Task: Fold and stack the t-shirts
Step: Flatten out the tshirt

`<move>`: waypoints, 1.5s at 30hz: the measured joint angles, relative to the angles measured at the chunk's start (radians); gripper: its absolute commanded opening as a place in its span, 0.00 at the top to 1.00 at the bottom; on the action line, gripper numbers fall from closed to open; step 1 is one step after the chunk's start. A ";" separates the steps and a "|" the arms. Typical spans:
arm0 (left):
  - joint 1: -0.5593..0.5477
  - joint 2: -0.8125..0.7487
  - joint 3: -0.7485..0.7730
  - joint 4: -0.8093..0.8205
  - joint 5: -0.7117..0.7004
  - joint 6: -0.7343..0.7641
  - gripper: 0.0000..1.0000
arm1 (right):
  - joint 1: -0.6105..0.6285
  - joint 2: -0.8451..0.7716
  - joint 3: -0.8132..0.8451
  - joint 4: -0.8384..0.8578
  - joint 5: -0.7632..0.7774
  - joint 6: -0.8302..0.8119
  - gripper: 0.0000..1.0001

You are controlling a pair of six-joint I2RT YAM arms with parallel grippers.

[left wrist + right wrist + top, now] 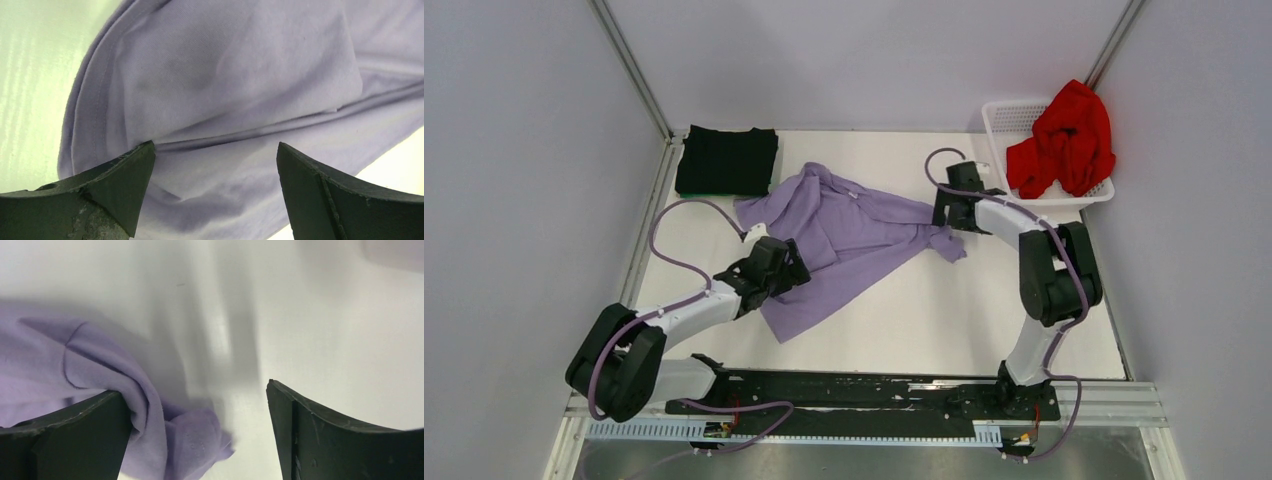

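Note:
A lavender-purple t-shirt (854, 235) lies crumpled and spread across the middle of the white table. My left gripper (792, 262) hovers low over its left middle part, jaws open; the left wrist view shows purple cloth (225, 85) filling the gap between the fingers. My right gripper (946, 216) stands open at the shirt's right tip, where a bunched corner (190, 440) lies between the jaws against the left finger (90, 435). A folded black t-shirt (727, 160) rests at the back left. A bright red t-shirt (1064, 140) is heaped in the basket.
The white lattice basket (1009, 118) stands at the back right corner, close behind the right arm. Metal frame rails run along the left edge (649, 215) and the near edge of the table. Grey walls close in at the left, back and right.

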 measured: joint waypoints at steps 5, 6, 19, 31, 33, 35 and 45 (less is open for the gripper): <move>0.049 0.021 0.022 -0.015 -0.005 0.001 0.00 | -0.138 -0.023 -0.021 -0.056 -0.016 0.117 0.05; 0.057 0.025 0.026 -0.020 -0.006 0.001 0.00 | -0.151 -0.025 -0.024 -0.074 -0.020 0.139 0.05; 0.175 0.190 0.169 -0.045 -0.023 0.069 0.00 | -0.250 -0.203 -0.173 -0.250 -0.013 0.324 0.00; 0.274 0.359 0.429 -0.101 0.029 0.190 0.00 | -0.316 -0.618 -0.248 -0.246 -0.039 0.355 0.00; 0.274 0.301 0.429 -0.137 0.034 0.195 0.00 | -0.316 -0.702 -0.282 -0.206 -0.094 0.347 0.00; 0.274 0.197 0.410 -0.186 0.032 0.193 0.00 | -0.316 -0.795 -0.332 -0.153 -0.174 0.332 0.00; 0.274 -0.380 0.098 -0.480 -0.045 0.007 0.00 | -0.316 -0.866 -0.476 0.035 -0.389 0.317 0.00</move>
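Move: The purple t-shirt's middle lies some 8 cm ahead of the left hand and 8 cm to its right; the shirt's near corner is about 15 cm back and 3 cm left, and the black stack about 24 cm ahead, 12 cm left. For the right hand, the shirt's bunched right end is about 4 cm back, almost straight below; the basket sits some 16 cm ahead and 19 cm right. Cloth is roughly 2 cm below both hands. Both open grippers keep their fingers on the purple cloth and drag it apart: the right sweeps right and back, about 10 cm each way, turning some 30 degrees clockwise, while the left pushes forward about 11 cm and 5 cm left. Then both lift clear, the right some 14 cm up, drifting back left with fingers tilting up towards the shirt; the left rises, draws back and left, and starts sinking. ##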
